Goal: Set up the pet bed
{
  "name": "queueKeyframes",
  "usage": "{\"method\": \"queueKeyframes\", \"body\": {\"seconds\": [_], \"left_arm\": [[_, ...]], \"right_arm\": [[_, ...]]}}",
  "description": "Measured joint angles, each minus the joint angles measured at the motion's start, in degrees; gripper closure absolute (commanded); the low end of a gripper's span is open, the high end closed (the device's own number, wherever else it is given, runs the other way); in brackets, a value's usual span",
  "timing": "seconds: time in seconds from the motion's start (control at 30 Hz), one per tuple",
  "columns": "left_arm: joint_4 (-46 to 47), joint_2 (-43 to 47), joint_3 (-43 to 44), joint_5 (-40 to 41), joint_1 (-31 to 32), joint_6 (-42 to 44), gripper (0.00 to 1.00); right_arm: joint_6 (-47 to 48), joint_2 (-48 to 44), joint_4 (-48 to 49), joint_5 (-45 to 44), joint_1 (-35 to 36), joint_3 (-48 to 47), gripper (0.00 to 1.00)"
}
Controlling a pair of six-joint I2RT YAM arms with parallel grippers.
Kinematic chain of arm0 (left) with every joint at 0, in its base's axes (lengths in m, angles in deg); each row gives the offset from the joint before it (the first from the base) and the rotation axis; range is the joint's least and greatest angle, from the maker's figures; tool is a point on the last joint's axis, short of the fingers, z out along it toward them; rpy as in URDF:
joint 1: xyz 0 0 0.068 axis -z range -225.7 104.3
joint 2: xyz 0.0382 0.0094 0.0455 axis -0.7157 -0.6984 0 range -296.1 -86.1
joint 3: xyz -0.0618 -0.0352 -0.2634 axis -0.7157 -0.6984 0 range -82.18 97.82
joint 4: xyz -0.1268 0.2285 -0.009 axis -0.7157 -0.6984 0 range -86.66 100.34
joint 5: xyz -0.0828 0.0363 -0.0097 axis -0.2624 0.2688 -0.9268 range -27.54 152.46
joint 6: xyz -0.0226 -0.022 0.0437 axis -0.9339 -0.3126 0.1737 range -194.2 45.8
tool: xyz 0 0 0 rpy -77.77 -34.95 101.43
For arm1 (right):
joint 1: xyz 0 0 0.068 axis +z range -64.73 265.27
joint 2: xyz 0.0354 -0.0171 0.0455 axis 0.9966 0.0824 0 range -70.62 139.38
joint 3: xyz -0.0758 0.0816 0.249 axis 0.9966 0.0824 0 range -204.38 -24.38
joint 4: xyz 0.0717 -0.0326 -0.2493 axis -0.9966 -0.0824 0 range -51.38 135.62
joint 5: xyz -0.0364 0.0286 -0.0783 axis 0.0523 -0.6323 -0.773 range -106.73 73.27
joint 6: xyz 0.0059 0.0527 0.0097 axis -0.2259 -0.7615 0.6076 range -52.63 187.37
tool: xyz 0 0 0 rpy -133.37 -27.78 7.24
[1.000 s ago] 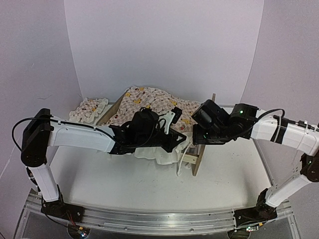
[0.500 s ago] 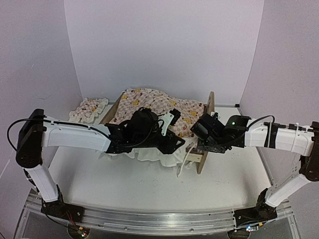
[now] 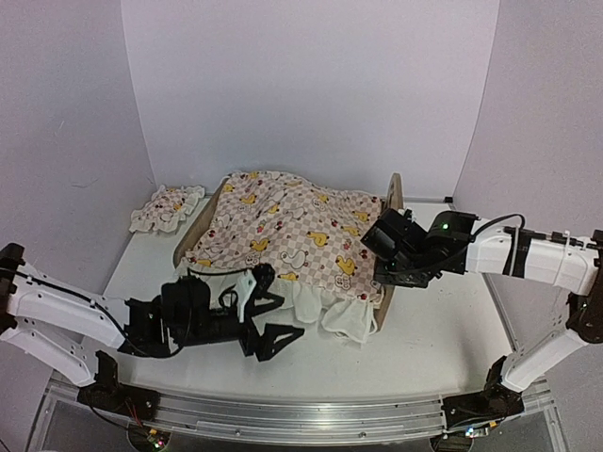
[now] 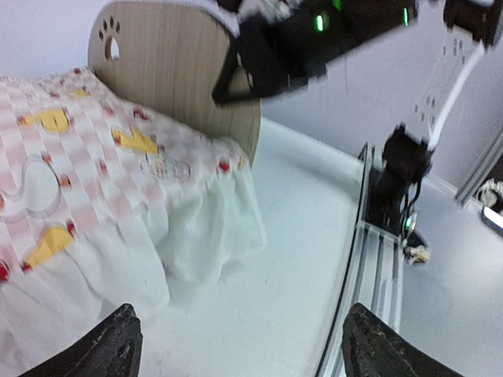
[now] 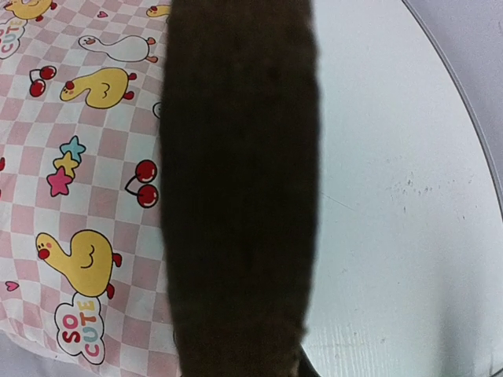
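The pet bed shows as a plywood headboard (image 3: pixel 394 191) with a paw-print cutout (image 4: pixel 110 35) and a low board at the left end (image 3: pixel 193 231). A pink checkered duck-print cover (image 3: pixel 283 226) lies spread over the frame and hides the base. Its white ruffle (image 3: pixel 325 306) hangs onto the table. My right gripper (image 3: pixel 384 262) is shut on the headboard's front part. In the right wrist view the dark board edge (image 5: pixel 236 196) fills the middle. My left gripper (image 3: pixel 283 315) hovers low in front of the bed, open and empty (image 4: pixel 244 345).
A small ruffled pillow (image 3: pixel 168 205) lies at the back left beside the bed. The aluminium rail (image 3: pixel 301 414) runs along the near table edge, close under my left gripper. White walls close in the back and sides.
My left gripper has let go of the cover, opened wide and drawn back toward the front left. The cover now lies spread over the bed. My right gripper dropped and shut on the headboard.
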State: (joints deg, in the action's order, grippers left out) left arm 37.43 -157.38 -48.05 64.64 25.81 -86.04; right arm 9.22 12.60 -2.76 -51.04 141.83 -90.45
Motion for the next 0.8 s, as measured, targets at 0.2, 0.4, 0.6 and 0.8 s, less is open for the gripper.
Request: {"method": "queueKeyframes", "body": {"seconds": [0.2,0.4,0.6,0.8], "left_arm": [[12.96,-14.21,-7.28,2.86,6.19,5.9,0.33],[28.46,-32.39,-3.74,7.78,8.41,13.53,0.59],[38.66,-47.52,8.2,14.16,8.17,18.69,0.86],[45.77,-55.98,15.37,18.88,7.52,21.51,0.88]], "right_arm": [[-0.15,-0.57,-2.91,1.16,0.0,-2.36,1.0],[-0.24,-0.57,-5.18,2.12,0.0,-4.87,1.0],[-0.2,-0.57,-7.21,2.86,0.0,-7.08,1.0],[0.04,-0.57,-7.39,3.3,0.07,-7.65,1.0]]}}
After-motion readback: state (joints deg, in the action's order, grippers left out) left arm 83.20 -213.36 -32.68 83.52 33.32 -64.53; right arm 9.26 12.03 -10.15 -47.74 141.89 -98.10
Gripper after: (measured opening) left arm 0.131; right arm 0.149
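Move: The left hand, open, has the corner of the hanging white frill about 16 cm to its right, 6 cm ahead and 13 cm lower; the headboard's middle is some 20 cm right and 14 cm ahead, the patterned sheet's middle about 20 cm ahead. The right hand already grips the headboard, whose middle is about 4 cm farther out and 5 cm lower; the frill corner is 11 cm back and 6 cm left of it. Left hand sinks about 15 cm, then goes right towards the frill corner, closing; right lifts the gripped headboard slightly. ##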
